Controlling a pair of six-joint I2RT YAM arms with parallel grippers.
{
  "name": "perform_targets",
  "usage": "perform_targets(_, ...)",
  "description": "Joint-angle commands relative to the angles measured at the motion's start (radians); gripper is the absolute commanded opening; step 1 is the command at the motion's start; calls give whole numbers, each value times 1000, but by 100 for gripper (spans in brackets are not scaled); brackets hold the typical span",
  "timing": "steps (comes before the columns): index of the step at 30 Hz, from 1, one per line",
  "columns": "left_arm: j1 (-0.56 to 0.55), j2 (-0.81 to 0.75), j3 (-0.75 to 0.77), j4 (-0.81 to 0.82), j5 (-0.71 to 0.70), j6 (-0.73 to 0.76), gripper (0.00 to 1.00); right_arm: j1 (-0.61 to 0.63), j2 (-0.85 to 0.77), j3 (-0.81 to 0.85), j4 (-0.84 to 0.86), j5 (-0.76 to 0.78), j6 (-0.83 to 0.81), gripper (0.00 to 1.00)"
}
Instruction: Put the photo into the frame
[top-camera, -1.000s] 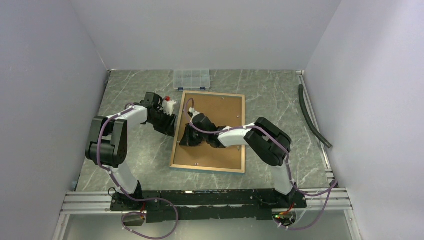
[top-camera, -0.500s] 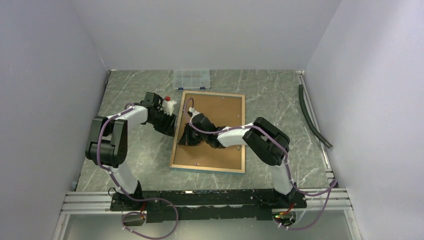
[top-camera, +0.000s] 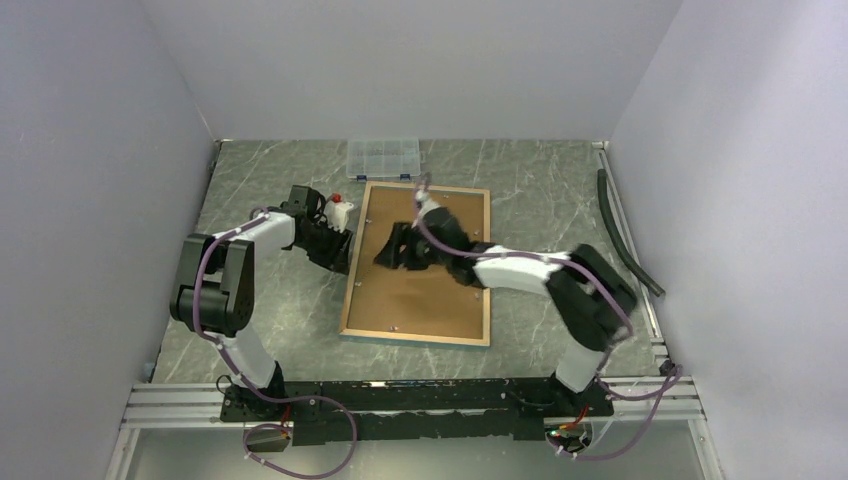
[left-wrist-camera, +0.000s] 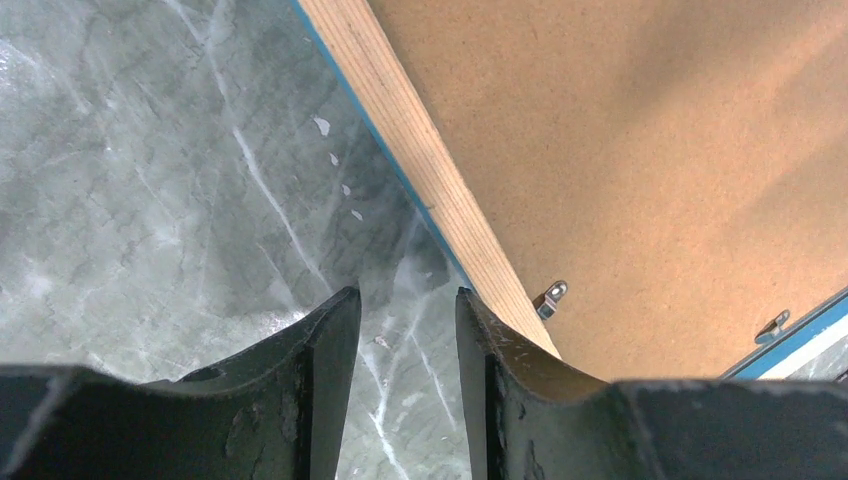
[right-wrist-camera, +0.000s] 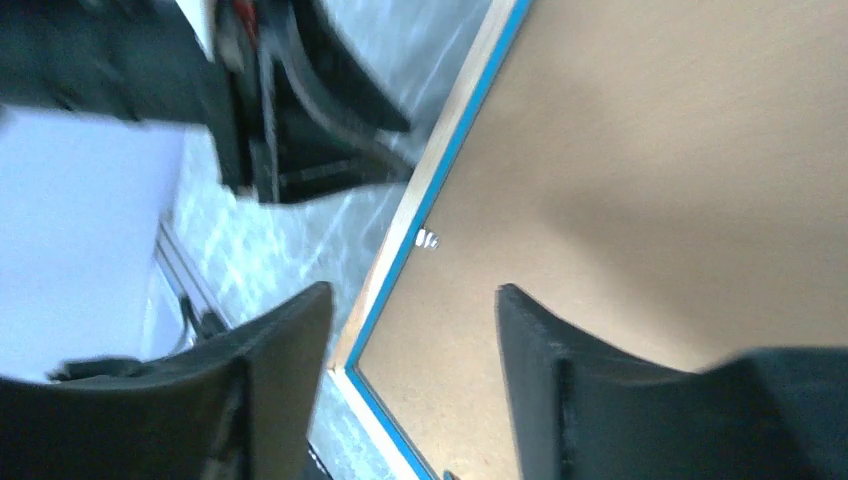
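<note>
The frame (top-camera: 349, 300) lies back up on the marble table, light wood rim around a brown backing board (top-camera: 430, 290). The photo is hidden. My left gripper (top-camera: 338, 248) is low at the frame's left rim (left-wrist-camera: 420, 150), open, with only table between its fingers; its right finger (left-wrist-camera: 500, 340) is against the rim. Small metal clips (left-wrist-camera: 551, 297) sit on the board's edge. My right gripper (top-camera: 392, 252) hovers over the board (right-wrist-camera: 650, 180), open and empty, near the blue-edged rim (right-wrist-camera: 440, 170). The left gripper's black body (right-wrist-camera: 300, 110) shows in the right wrist view.
A small clear compartment box (top-camera: 381, 157) stands beyond the frame's far edge. A black hose (top-camera: 625, 235) lies along the right wall. Grey walls close in three sides, and a metal rail (top-camera: 400, 395) runs along the near edge.
My right gripper has opened and lifted away from the board's left edge toward the far middle; its elbow swung right. The left arm has not moved.
</note>
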Motion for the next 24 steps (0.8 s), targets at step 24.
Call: perform_targets(24, -367, -123, -148, -73, -123, 156, 47, -711, -21, 61, -394, 1, -122, 100)
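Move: Just right of the left hand's half-open fingers, about 2 cm off and level with them, runs the frame's left rail. Its metal tab sits some 5 cm back and 4 cm right of that hand, and the near-left corner about 21 cm back and 1 cm left. From the right hand, the tab on the right rail lies roughly 9 cm ahead, 25 cm right and 6 cm down; the left rail's tab is 5 cm back, 7 cm left, as low. Swinging off the left tab, the right hand arcs about 30 cm right and some 12 cm forward, up over the backing board and down again, turning clockwise and opening fully, until its fingers straddle the right rail. Meanwhile the left hand, opening unchanged, draws back about 6.5 cm and then also right, a finger pushing the left rail along while the wrist turns some 20 degrees clockwise. ##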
